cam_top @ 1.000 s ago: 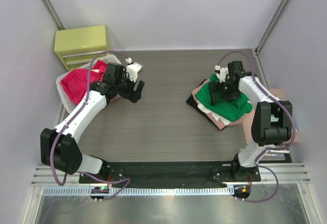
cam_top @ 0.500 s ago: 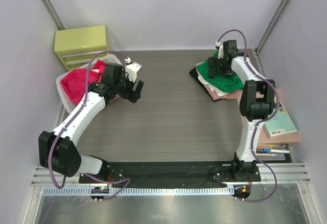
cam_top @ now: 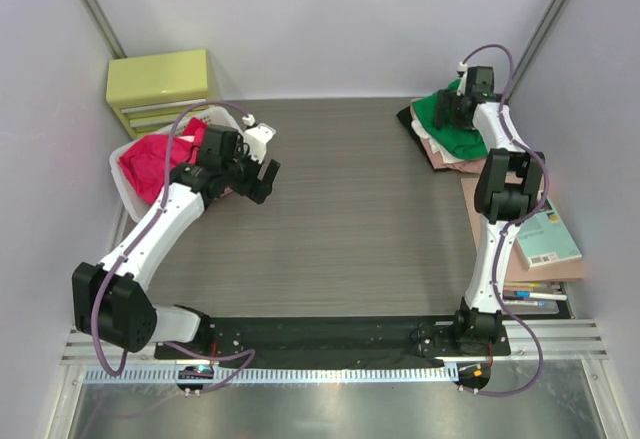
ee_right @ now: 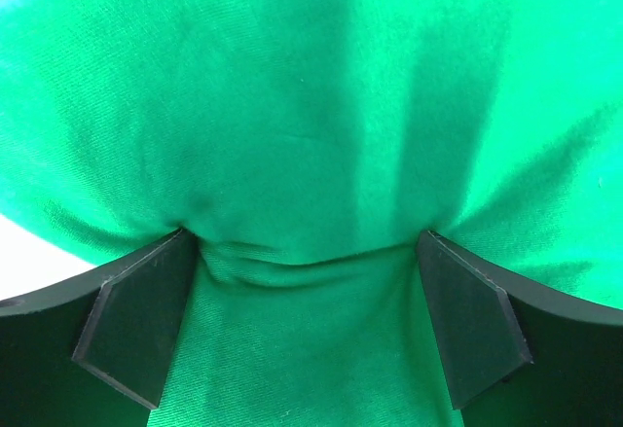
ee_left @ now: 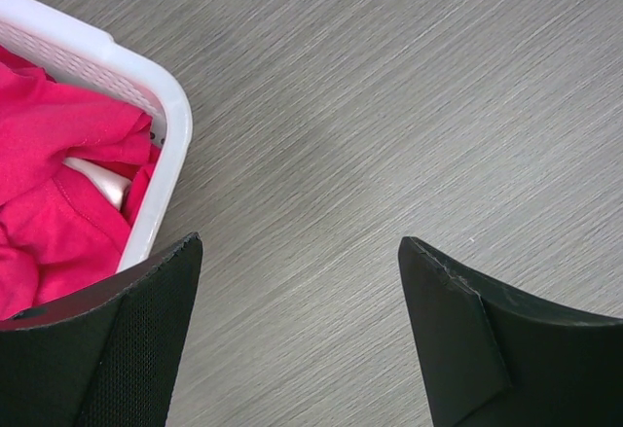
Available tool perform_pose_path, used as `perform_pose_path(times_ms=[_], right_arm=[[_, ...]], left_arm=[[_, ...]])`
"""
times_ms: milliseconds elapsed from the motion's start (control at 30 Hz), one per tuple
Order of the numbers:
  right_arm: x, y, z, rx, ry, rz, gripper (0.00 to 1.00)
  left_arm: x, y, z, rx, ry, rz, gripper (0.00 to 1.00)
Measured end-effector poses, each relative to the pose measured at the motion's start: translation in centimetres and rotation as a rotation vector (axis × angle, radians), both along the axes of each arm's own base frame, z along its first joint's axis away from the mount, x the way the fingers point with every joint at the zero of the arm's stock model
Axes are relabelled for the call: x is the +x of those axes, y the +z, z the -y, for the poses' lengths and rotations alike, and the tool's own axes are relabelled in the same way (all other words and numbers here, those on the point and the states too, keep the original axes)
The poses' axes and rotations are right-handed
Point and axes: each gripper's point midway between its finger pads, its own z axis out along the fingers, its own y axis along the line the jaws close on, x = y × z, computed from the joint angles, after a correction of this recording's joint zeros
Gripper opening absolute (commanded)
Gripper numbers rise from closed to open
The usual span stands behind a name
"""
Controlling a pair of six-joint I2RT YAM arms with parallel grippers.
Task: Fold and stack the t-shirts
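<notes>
The folded stack of t-shirts lies at the table's far right corner, with the bright green t-shirt [cam_top: 438,116] on top. A pale pink one [cam_top: 447,153] and a black edge [cam_top: 407,117] show beneath it. My right gripper [cam_top: 462,109] stands open and is pressed down into the green cloth [ee_right: 311,106], which bulges between its fingertips [ee_right: 304,244]. A red t-shirt [cam_top: 152,161] lies crumpled in the white basket [cam_top: 121,149]. My left gripper [cam_top: 262,181] hovers open over bare table just right of the basket rim [ee_left: 173,116], nothing between its fingertips [ee_left: 297,252]. The red cloth [ee_left: 58,174] fills the basket corner.
A yellow drawer cabinet [cam_top: 162,87] stands behind the basket at the far left. A teal-covered book [cam_top: 548,239] and other flat items lie on a brown board along the right edge. Grey walls close in on both sides.
My right arm has stretched out, sliding the stack from mid-right to the far right corner with the gripper pressed on the green shirt. The left arm has barely shifted.
</notes>
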Motion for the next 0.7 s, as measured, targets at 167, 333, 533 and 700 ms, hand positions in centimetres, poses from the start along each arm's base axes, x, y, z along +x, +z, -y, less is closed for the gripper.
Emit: perform_pose_path(times_ms=[167,333,533,700], right_arm=[[-0.4,0.1,4.2,-0.006,-0.068,0.011,1.0],[-1.0,0.2,7.6,-0.019,-0.13,0.011,1.0],[-1.2,0.1,8.7,-0.025,-0.151,0.013,1.0],[-1.0,0.2,8.6,-0.02,-0.146,0.027,1.0]], left_arm=[[0.1,-0.7,0.1,0.002,-0.003,-0.021,0.83],[0.1,-0.9,0.2,0.004,-0.004,-0.029,0.82],[0.0,-1.0,0.1,0.005,-0.004,-0.031,0.83],[-0.2,-1.4,0.0,0.012,-0.004,-0.039,0.83]])
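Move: The green t-shirt, top of the stack, lies directly under the right hand's open fingers, its middle about 3 cm back and 1 cm down. The white, pink and black shirts are beneath it, centred some 5 cm back, 1 cm left and 3 cm down. The brown box is roughly 30 cm back and 12 cm right; the book on it is 30 back and 18 right. From the left hand the green shirt is around 21 cm ahead, 50 right and 10 below. The green t-shirt and the shirts under it are swept along to the right, towards the side wall, by the right hand, whose wide-open fingertips keep pressing down into the green cloth. The hand travels roughly 8.5 cm level, quickly at first and then easing to a stop, drawing back barely a centimetre and turning some 10 degrees clockwise; the fingers never close. ##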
